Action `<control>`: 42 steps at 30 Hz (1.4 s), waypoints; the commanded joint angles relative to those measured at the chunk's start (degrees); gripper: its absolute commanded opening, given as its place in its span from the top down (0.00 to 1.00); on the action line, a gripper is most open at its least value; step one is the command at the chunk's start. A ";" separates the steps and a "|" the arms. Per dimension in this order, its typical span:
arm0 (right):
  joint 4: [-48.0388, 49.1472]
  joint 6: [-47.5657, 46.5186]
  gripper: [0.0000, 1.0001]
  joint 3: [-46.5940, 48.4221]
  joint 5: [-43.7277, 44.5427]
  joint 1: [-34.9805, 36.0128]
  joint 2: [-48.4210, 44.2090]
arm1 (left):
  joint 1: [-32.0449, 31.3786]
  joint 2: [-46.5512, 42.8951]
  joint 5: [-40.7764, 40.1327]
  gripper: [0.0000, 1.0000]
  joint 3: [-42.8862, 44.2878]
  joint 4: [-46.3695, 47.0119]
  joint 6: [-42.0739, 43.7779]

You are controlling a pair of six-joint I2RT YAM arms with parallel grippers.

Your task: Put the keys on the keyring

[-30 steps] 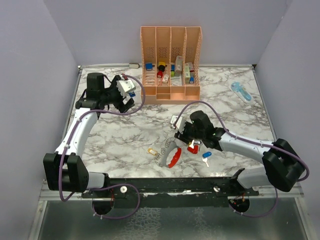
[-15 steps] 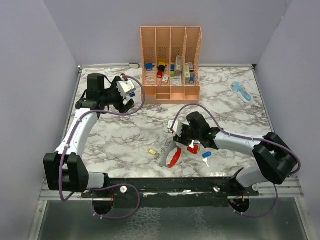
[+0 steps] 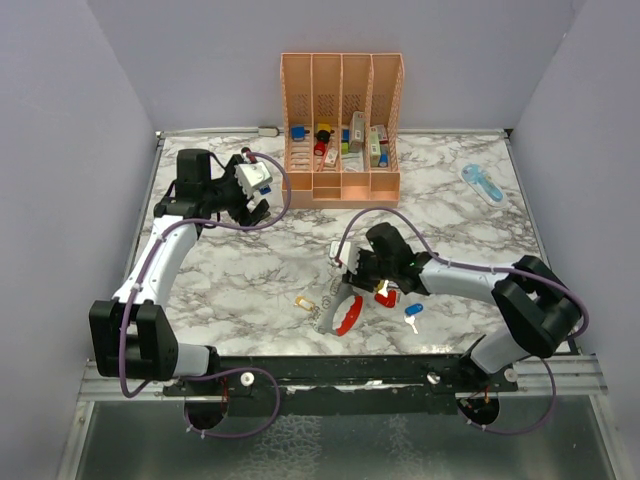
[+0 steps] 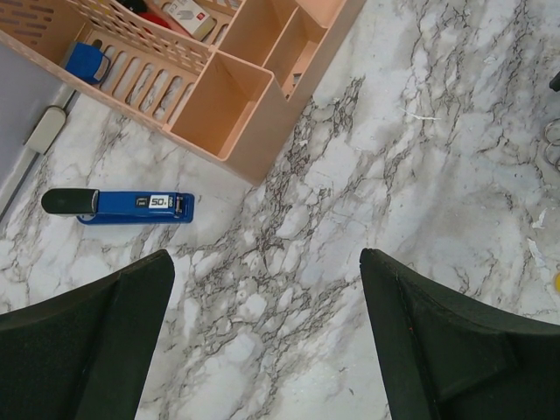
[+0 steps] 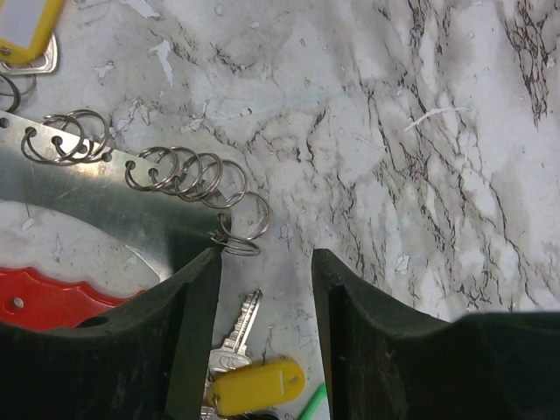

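Observation:
The keyring [image 5: 241,223] is a row of silvery split rings on a curved metal strip with a red loop [image 3: 346,316], lying near the table's front. My right gripper [image 5: 265,262] is open just above the table, its left finger beside the end ring. A silver key with a yellow tag [image 5: 255,386] lies between the fingers, not held. Another yellow-tagged key [image 3: 305,302] lies left of the strip. A blue-tagged key [image 3: 412,312] and a red tag [image 3: 385,297] lie to the right. My left gripper [image 4: 267,262] is open and empty at the back left.
The orange slotted rack [image 3: 342,125] stands at the back centre with small items in it. A blue stapler [image 4: 118,206] lies on the marble left of the rack. A pale-blue gadget [image 3: 483,183] lies at the back right. Grey walls enclose the table.
My right gripper has moved down a little, toward the row of rings. The left arm has hardly moved.

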 commanded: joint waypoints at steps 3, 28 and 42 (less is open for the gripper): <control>2.02 -1.38 0.53 1.12 -0.55 2.40 0.61 | -0.12 1.19 2.05 0.09 -0.11 1.17 -0.83; -6.63 7.79 0.99 6.79 4.23 3.57 5.89 | -0.12 2.10 2.16 0.09 -0.31 1.51 -1.05; -20.22 39.64 0.99 16.21 7.40 3.73 10.61 | -0.12 3.20 2.99 0.09 0.31 2.58 -2.56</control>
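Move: Just past the right fingertips, about 2 cm to the left, 1 cm back and 1 cm below, is the end ring on the notched plate. The plate's red handle lies some 8 cm back of the hand, about level sideways. One yellow key tag is roughly 6 cm to the hand's right and 1 cm back, the other about 10 cm left and 6 cm back. From the left hand, the end ring lies about 13 cm back, 17 cm right and 20 cm down. Sliding about 2 cm left, a little back and down towards the plate's tip, the half-open right gripper reaches the end ring, then shuts fully, pinching the ring's wire between the fingertips. Almost in place, the closed hand then rolls some 25 degrees clockwise and tips slightly steeper. ##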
